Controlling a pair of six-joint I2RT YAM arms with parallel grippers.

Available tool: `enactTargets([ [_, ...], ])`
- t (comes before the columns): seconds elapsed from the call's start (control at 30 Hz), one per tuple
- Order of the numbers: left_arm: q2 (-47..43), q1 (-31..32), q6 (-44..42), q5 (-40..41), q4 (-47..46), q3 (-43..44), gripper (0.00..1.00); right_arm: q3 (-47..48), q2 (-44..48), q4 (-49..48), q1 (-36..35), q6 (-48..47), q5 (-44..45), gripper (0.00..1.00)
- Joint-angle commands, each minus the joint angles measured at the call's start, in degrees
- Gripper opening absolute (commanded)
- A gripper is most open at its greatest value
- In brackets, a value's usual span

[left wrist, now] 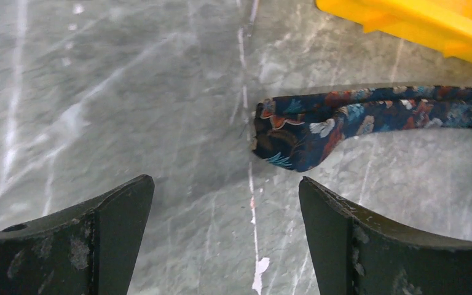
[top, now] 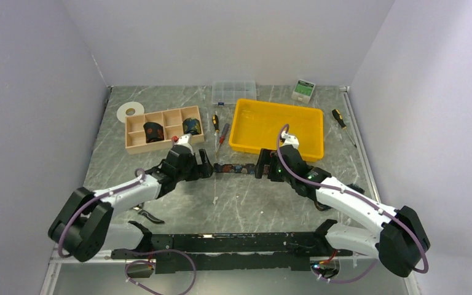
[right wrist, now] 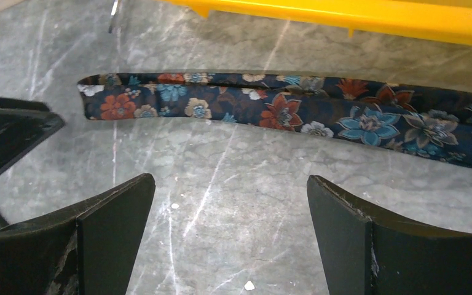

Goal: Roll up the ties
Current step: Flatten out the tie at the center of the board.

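A flat tie (top: 236, 168) with a dark floral print lies on the table between my two grippers. In the left wrist view its folded end (left wrist: 319, 126) rests just beyond my left gripper (left wrist: 226, 190), which is open and holds nothing. The right wrist view shows the strip (right wrist: 283, 107) stretched across the table ahead of my right gripper (right wrist: 230, 187), open and empty too. From above, the left gripper (top: 208, 167) is at the strip's left end and the right gripper is partway along it. Two rolled ties (top: 153, 131) (top: 191, 126) sit in compartments of a wooden box (top: 136, 145).
A yellow tray (top: 276, 126) stands just behind the strip. A clear organiser (top: 234, 92), a small green-white box (top: 303, 90) and a white tape roll (top: 130, 111) lie at the back. Screwdrivers (top: 216, 121) (top: 341, 123) and black-handled pliers (top: 147, 215) lie on the table.
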State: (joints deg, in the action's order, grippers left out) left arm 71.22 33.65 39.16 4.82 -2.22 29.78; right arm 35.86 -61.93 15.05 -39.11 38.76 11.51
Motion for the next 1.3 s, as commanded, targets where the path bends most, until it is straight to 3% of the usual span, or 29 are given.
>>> enactTargets([
  [0.0,4.3,-2.1,-2.1,-14.7,-9.3,2.6,0.94,0.0,1.1,-5.8,-0.3,-3.4,-3.3,1.00],
  [0.2,8.9,-4.7,-3.4,-19.4,-14.3,4.0,0.94,-0.8,0.6,-8.4,-0.3,-3.8,-6.4,1.00],
  [0.4,16.9,-4.8,-6.3,-21.2,-12.4,8.9,0.88,-0.9,2.3,-7.9,-0.2,-4.5,-7.4,1.00],
  [0.6,24.4,-4.9,-6.2,-22.7,-13.6,11.7,0.61,0.2,6.3,-5.4,-0.2,-5.4,-7.4,1.00],
  [0.8,24.6,-4.9,-3.8,-23.3,-16.3,9.5,0.32,0.4,9.7,-3.5,-0.2,-6.0,-6.6,1.00],
  [0.9,23.2,-4.9,-2.6,-22.9,-15.5,8.1,0.05,-0.2,8.9,-3.8,-0.2,-5.9,-7.0,1.00],
  [0.93,22.3,-4.9,-1.9,-22.5,-14.6,7.2,0.03,-0.3,8.6,-3.7,-0.2,-5.7,-7.0,1.00],
  [1.07,12.9,-4.7,3.6,-19.7,-10.8,0.0,0.03,-1.5,8.7,-3.7,-0.2,-5.0,-6.8,1.00],
  [1.27,-6.3,-2.9,13.9,-13.0,5.9,-10.6,0.03,-3.3,9.2,-2.0,-0.2,-3.2,-5.2,1.00],
])
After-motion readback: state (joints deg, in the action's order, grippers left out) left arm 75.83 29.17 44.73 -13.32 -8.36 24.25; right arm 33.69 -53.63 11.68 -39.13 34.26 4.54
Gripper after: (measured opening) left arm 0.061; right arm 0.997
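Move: The tie's left end lies about 3 cm ahead of the left hand, 6 cm to its right and 4 cm below. The red screwdriver is some 10 cm beyond that end and 2 cm farther right; the yellow bin's middle is about 12 cm beyond it and 19 cm to its right. The wooden box sits roughly 15 cm ahead of the left hand and 9 cm to its left. From the right hand, the tie's left end is about 14 cm left, 5 cm ahead, 8 cm below. Rightwards about 6 cm, forward and down, the open left hand reaches to the tie's left end, turning slightly clockwise, and its fingers shut on it. Keeping this pinch, it then drags the end back towards the bases by some 7 cm and left at nearly level height. The right hand, wide open over the tie, rises and drifts a little left, then sinks slightly. ##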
